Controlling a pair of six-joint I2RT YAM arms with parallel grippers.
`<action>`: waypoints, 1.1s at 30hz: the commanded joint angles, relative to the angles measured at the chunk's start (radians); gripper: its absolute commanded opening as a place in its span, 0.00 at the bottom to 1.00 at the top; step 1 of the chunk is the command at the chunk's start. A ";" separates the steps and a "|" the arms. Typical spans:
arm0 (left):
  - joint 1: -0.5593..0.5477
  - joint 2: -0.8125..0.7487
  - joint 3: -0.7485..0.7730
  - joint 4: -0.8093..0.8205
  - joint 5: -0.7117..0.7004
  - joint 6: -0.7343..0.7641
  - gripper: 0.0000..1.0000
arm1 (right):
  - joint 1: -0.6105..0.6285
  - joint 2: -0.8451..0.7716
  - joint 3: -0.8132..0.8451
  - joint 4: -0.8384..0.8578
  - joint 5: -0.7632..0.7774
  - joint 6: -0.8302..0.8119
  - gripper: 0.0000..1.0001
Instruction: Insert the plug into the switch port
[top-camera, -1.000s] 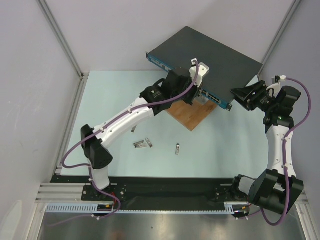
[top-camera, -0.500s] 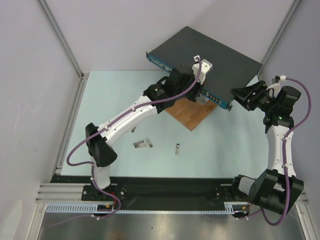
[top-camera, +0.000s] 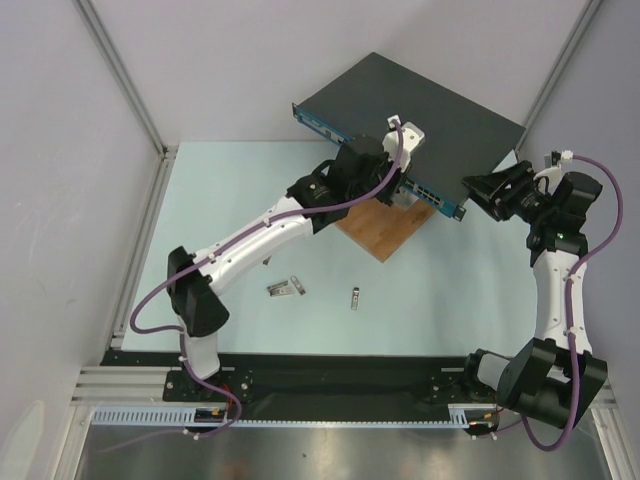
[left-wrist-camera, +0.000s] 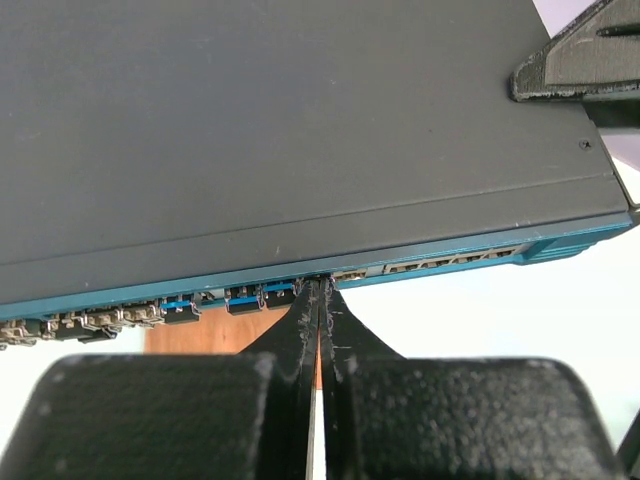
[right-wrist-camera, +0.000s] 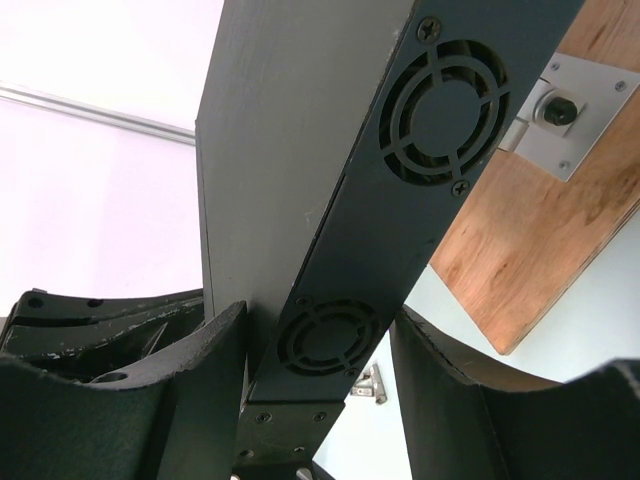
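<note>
The switch is a flat dark grey box with a blue front strip of small sockets, held tilted above a wooden board. My left gripper is shut, and its fingertips touch the strip at a socket near the middle. In the top view the left gripper sits against the switch's front edge. No plug shows between the fingers. My right gripper holds the right end of the switch, one finger on top and one beneath, by the fan grilles.
The brown wooden board lies under the switch's front. A small silver metal piece and a second one lie loose on the pale table. Grey walls and aluminium posts close in the back and sides.
The left wrist has shifted slightly right and toward the switch's front strip. The right arm and the switch have not moved.
</note>
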 joint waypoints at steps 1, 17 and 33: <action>0.008 0.079 0.011 0.259 0.007 0.063 0.02 | 0.083 0.029 -0.018 0.003 -0.067 -0.094 0.00; 0.053 -0.412 -0.440 -0.397 0.649 0.913 0.62 | 0.054 0.086 0.069 -0.021 -0.094 -0.170 0.55; 0.039 0.028 -0.328 -0.750 0.650 1.784 0.71 | -0.007 0.083 0.170 -0.199 -0.108 -0.305 1.00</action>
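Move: Shut and touching a port in the switch front, the left hand has its next plug lying alone on the table, about 17 cm back, 8 cm left and 26 cm below. From this hand, the switch's middle is some 10 cm straight ahead at about its height, and the wooden board's middle 5 cm ahead, 1 cm left, 26 cm down. For the right hand, pinching the switch's right end, that plug is roughly 15 cm back, 22 cm left, 25 cm down; the switch's middle is 12 cm ahead and 12 cm left, level. Drawing off the switch front, the left hand swings some 17 cm back and left, then drops nearly straight towards the lone plug, 23 cm lower in all. On the way its fingers open to about three quarters and it turns clockwise roughly 80 degrees, tipping to point mostly down. The right hand opens wide at the switch's end, staying nearly in place. ##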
